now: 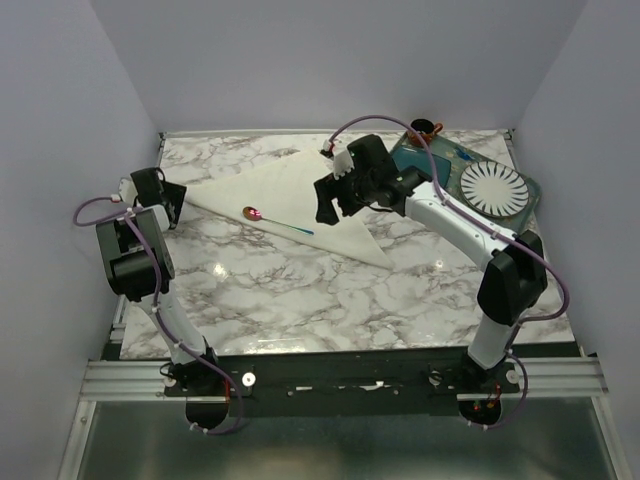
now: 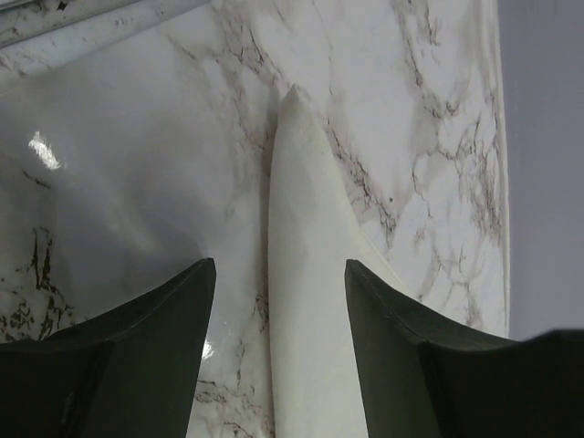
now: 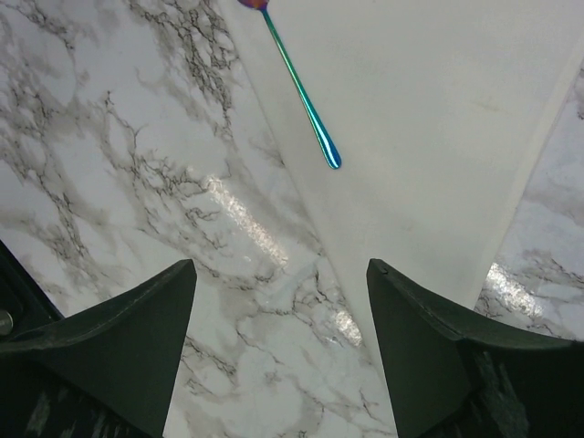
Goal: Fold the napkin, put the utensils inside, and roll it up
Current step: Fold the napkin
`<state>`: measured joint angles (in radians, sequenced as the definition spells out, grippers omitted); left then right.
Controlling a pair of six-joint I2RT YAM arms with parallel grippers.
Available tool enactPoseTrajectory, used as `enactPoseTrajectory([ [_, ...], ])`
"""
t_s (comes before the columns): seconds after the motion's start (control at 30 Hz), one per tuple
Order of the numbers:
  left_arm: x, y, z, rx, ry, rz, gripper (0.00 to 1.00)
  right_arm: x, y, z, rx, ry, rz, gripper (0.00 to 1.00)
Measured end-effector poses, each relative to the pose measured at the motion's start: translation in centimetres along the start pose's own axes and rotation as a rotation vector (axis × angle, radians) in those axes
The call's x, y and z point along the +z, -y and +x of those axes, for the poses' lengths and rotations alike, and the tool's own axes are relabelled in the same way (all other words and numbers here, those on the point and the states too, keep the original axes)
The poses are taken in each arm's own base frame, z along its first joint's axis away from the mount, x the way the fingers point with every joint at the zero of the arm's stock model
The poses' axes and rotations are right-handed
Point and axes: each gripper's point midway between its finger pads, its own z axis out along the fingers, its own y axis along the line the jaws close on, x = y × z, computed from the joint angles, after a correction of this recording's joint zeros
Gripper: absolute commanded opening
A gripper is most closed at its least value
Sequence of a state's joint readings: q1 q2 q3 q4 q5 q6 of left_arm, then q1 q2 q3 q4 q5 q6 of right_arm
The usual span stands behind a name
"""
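The cream napkin lies folded into a long triangle across the back of the marble table. On it rests the spoon, its coppery bowl to the left and its teal handle pointing right. My left gripper hovers open at the napkin's left tip. In the left wrist view that tip of the napkin runs between the fingers of the left gripper, which stand apart from it. My right gripper hangs open over the napkin's right part. In the right wrist view the right gripper straddles the edge of the napkin, below the spoon.
A white ribbed plate sits on a teal tray at the back right, with a small brown cup behind it. Grey walls close in the table's left, back and right sides.
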<state>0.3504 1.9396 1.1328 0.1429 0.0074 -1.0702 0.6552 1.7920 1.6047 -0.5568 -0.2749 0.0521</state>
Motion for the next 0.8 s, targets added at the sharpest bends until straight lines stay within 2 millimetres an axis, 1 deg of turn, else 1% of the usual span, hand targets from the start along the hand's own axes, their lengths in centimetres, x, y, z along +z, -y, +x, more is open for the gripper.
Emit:
enactPoseTrajectory([
  [0.1, 0.8, 0.6, -1.0, -0.016, 0.019, 0.016, 0.63, -0.7, -0.1, -0.3, -0.005, 0.025, -0.004, 0.84],
  [0.23, 1.9, 1.4, -2.3, -0.03, 0.047, 0.041, 0.62, -1.4, -0.3, -1.0, -0.011, 0.056, -0.009, 0.86],
  [0.3, 2.3, 1.5, -2.5, -0.036, 0.048, 0.048, 0.62, -1.5, -0.4, -1.3, -0.013, 0.067, -0.018, 0.87],
  [0.43, 2.7, 1.3, -2.3, -0.045, 0.039, 0.047, 0.6, -1.6, -0.6, -1.4, -0.016, 0.073, -0.028, 0.88],
  [0.53, 2.9, 1.2, -2.1, -0.049, 0.034, 0.047, 0.57, -1.6, -0.7, -1.5, -0.017, 0.077, -0.031, 0.88],
  [0.63, 3.0, 1.1, -2.0, -0.051, 0.031, 0.047, 0.49, -1.8, -0.7, -1.7, -0.019, 0.082, -0.031, 0.88],
  [0.67, 3.0, 1.1, -2.0, -0.05, 0.031, 0.047, 0.45, -1.8, -0.7, -1.7, -0.019, 0.084, -0.031, 0.88],
  [0.73, 3.2, 1.0, -2.0, -0.051, 0.03, 0.048, 0.42, -1.9, -0.8, -1.9, -0.021, 0.089, -0.032, 0.88],
  [0.8, 3.6, 0.6, -1.7, -0.051, 0.024, 0.043, 0.36, -1.9, -0.8, -1.9, -0.022, 0.09, -0.032, 0.89],
])
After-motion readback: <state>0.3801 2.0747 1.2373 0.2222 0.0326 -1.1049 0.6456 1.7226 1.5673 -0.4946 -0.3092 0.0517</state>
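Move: The napkin's left corner lies about 4 cm ahead of the left hand, 4 cm to its left and some 2 cm below the fingertips. The spoon, lying on the folded napkin, is about 22 cm to the left hand's right and 4 cm nearer the base; the table's left edge runs roughly 10 cm to its left, level with it. From the right hand the corner is about 14 cm ahead, 40 cm left and 16 cm down. The left hand slides forward and left some 4 cm over the napkin's narrow left end towards its corner, then stops travelling and settles 1 to 2 cm downward while its fingers close from about two thirds to under half open, straddling the cloth strip just short of the tip. Meanwhile the right hand, empty and still wide open, rises nearly 3 cm, away from the spoon it has already left behind. ##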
